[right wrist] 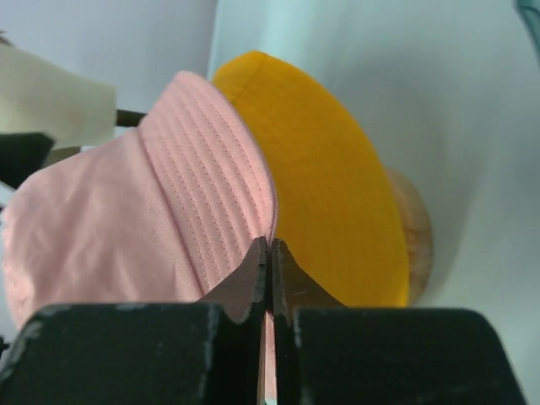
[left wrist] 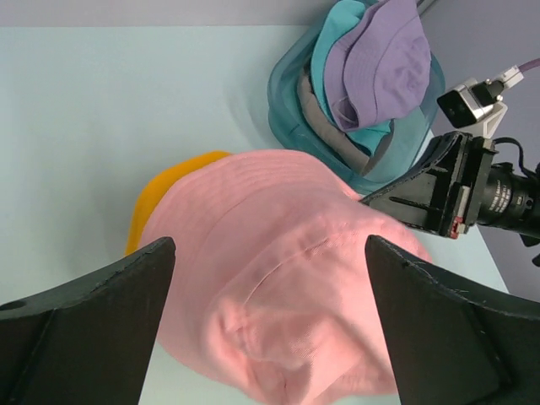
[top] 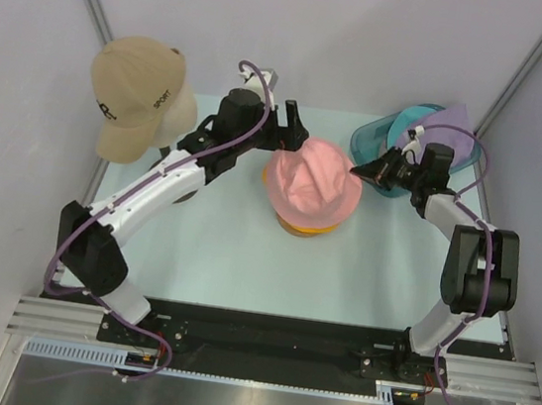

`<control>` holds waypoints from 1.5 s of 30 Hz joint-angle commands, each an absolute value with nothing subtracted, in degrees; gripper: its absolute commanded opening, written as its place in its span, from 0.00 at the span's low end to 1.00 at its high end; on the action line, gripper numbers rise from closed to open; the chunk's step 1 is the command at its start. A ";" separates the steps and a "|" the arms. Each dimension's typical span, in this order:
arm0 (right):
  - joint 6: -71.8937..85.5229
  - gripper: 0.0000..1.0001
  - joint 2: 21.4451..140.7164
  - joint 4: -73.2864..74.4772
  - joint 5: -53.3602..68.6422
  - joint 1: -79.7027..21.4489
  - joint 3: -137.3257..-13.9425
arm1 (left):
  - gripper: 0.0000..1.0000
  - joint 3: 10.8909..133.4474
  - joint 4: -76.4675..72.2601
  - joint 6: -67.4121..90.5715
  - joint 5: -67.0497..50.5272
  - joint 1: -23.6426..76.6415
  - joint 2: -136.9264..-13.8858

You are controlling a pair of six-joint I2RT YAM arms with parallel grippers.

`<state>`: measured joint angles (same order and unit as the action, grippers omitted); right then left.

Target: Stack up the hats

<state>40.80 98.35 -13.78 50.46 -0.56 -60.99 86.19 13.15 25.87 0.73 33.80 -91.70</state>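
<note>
A pink hat [top: 309,178] [left wrist: 278,278] sits on top of a yellow-orange hat [top: 305,229] [left wrist: 164,198] at mid-table. My right gripper [top: 355,169] [right wrist: 271,245] is shut on the pink hat's [right wrist: 126,219] stitched brim at its right edge, with the yellow-orange hat [right wrist: 329,194] just behind. My left gripper [top: 295,131] [left wrist: 270,243] hangs open at the pink hat's far left side, its fingers wide apart and holding nothing. A lilac hat [top: 453,122] [left wrist: 380,59], a teal hat [left wrist: 337,42] and a grey hat [left wrist: 325,126] lie piled in the tub.
The clear teal tub [top: 380,137] [left wrist: 291,118] stands at the back right, close behind my right wrist. A tan cap [top: 136,90] sits on a cream mannequin head [top: 177,115] at the back left. A light wooden base [right wrist: 418,236] shows under the yellow-orange hat.
</note>
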 commanded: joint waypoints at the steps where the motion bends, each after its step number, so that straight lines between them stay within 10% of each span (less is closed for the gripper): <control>1: 35.17 0.00 99.40 -6.26 43.77 -0.53 -61.70 | 1.00 81.32 13.10 24.96 4.22 34.01 -84.12; 26: 29.71 0.01 99.85 11.95 30.06 -4.66 -65.30 | 0.99 71.28 10.02 30.24 6.24 30.85 -85.78; 32: 30.50 0.17 97.47 12.04 30.50 -5.27 -65.04 | 1.00 73.83 12.13 29.53 6.77 30.85 -91.75; 37: 29.88 0.60 94.05 14.76 28.83 -3.61 -66.27 | 1.00 74.88 15.37 29.18 8.69 30.85 -95.00; 45: 28.92 0.72 88.42 18.36 27.16 4.56 -70.47 | 1.00 73.91 17.31 28.21 10.81 30.76 -92.73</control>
<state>29.87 92.77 16.45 28.91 -0.03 -65.41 72.60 16.91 29.34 8.93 30.85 -95.57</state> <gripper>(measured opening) 0.711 0.996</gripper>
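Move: The pink hat sits crookedly over the yellow hat on the wooden stand. From the right gripper, still shut on its right brim, the pink hat's middle is about 8 cm left, 3 cm back and roughly level; the yellow hat is 7 cm left, 3 cm back and 5 cm lower; the blue basket is some 14 cm ahead, 15 cm right and 15 cm down. From the open left gripper, the pink hat's middle lies about 4 cm back, 5 cm right and 11 cm below. Draw the pinched right brim down about 8 cm, rolling and tipping the right wrist as it sinks, then open the fingers and pull off to the right and up. Meanwhile swing the open left gripper back and left off the crown, then forward again while it sinks, some 15 cm in all, to beside the hat's left brim, tipping the fingers down. ##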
